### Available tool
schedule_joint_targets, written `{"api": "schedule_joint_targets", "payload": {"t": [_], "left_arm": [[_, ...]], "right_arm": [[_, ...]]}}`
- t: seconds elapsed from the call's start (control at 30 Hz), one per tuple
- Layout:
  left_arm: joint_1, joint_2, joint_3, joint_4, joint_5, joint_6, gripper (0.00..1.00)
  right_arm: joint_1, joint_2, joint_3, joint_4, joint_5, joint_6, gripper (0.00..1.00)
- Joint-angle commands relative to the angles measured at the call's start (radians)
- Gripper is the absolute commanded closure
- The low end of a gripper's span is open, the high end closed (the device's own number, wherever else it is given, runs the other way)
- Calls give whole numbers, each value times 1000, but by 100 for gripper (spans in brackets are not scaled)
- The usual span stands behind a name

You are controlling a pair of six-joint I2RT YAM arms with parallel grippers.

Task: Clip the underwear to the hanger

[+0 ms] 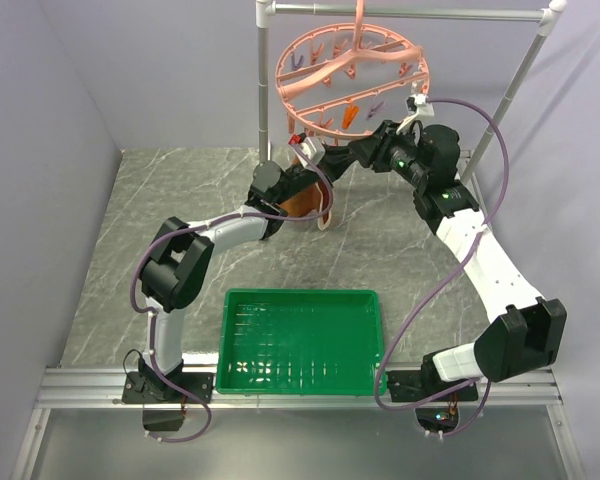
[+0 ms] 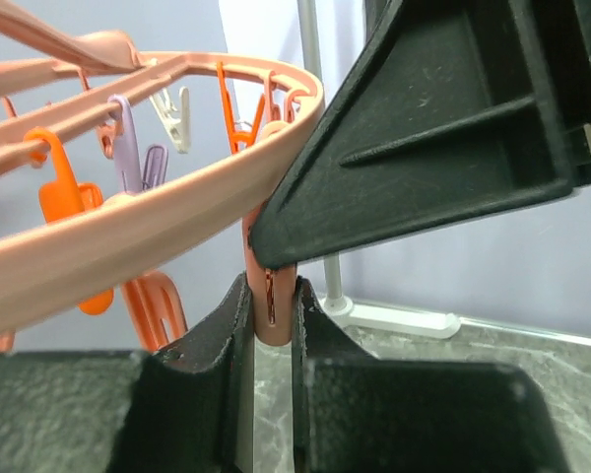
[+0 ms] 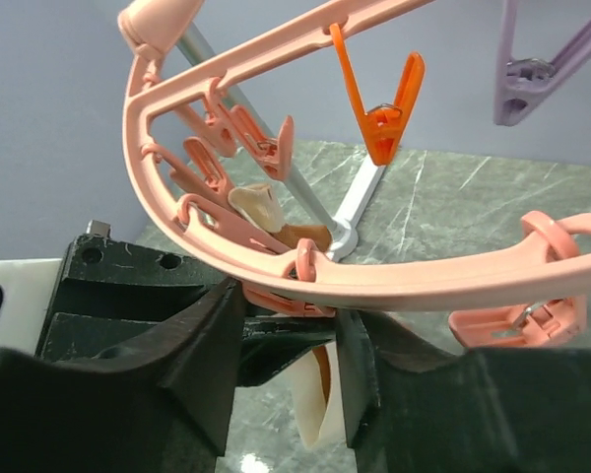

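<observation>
The salmon-pink ring hanger (image 1: 315,75) hangs from the rack at the back. My left gripper (image 1: 298,185) is beside the rust-orange underwear (image 1: 305,203) under the ring's near rim, its cream waistband hanging down. In the left wrist view its jaws (image 2: 272,296) stand almost shut, with the lower end of a pink clothespin (image 2: 271,315) between the tips. My right gripper (image 1: 357,144) reaches in from the right. In the right wrist view (image 3: 288,330) its fingers are still partly open around that clothespin (image 3: 286,301). The underwear (image 3: 315,409) dangles below.
A green tray (image 1: 300,293) lies near the front of the marble table. The grey rack (image 1: 410,14) carries the hanger, and its post (image 1: 263,90) stands just behind the grippers. Orange (image 3: 384,118) and purple (image 3: 542,69) clothespins dangle from the ring (image 3: 453,281).
</observation>
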Motion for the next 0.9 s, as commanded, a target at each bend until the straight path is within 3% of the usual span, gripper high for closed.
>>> {"api": "schedule_joint_targets", "payload": {"t": [0.0, 0.13, 0.17, 0.3, 0.4, 0.6, 0.7, 0.77, 0.87], "left_arm": [[-34, -33, -7, -10, 76, 63, 99], [-34, -39, -6, -32, 76, 75, 86], [-34, -42, -9, -32, 73, 74, 75], [-34, -51, -18, -41, 64, 69, 56], [-34, -54, -16, -45, 48, 58, 46], [-27, -103, -52, -91, 65, 87, 42], [-8, -151, -99, -145, 102, 110, 28], [14, -174, -139, -160, 168, 97, 12], [74, -228, -177, -240, 275, 129, 7]], "right_arm": [[1, 5, 61, 36, 54, -37, 65], [3, 1, 62, 23, 79, -57, 84], [1, -1, 59, 23, 77, -60, 87], [0, -7, 49, 28, 71, -69, 99], [1, -15, 38, 37, 67, -71, 100], [1, -29, 21, 51, 62, -83, 100], [-2, -30, 16, 54, 53, -94, 100], [-2, -32, 16, 57, 50, -99, 100], [-6, -30, 19, 62, 36, -109, 100]]}}
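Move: My left fingers are shut on the lower end of the free pink clip, so it sits practically at my left hand point. It is about 1 cm ahead and 1 cm right of my open right hand. From my left hand, the loose waistband end hangs roughly 3 cm back, 4 cm left and 8 cm below; the already clipped waistband end is about 5 cm ahead, 8 cm left and 1 cm higher. The orange clip is some 9 cm ahead, level sideways and 3 cm higher. I close my right fingers on the upper part of the clip under the near rim, easing about 1 cm right and 1 cm forward, then keep the pinch and stay put. As they shut, my left hand starts opening, lets go of the clip's lower end and draws off down and back towards the loose waistband, about 5 cm in all, ending nearly wide open with the fingertips dipped some 10 degrees. ##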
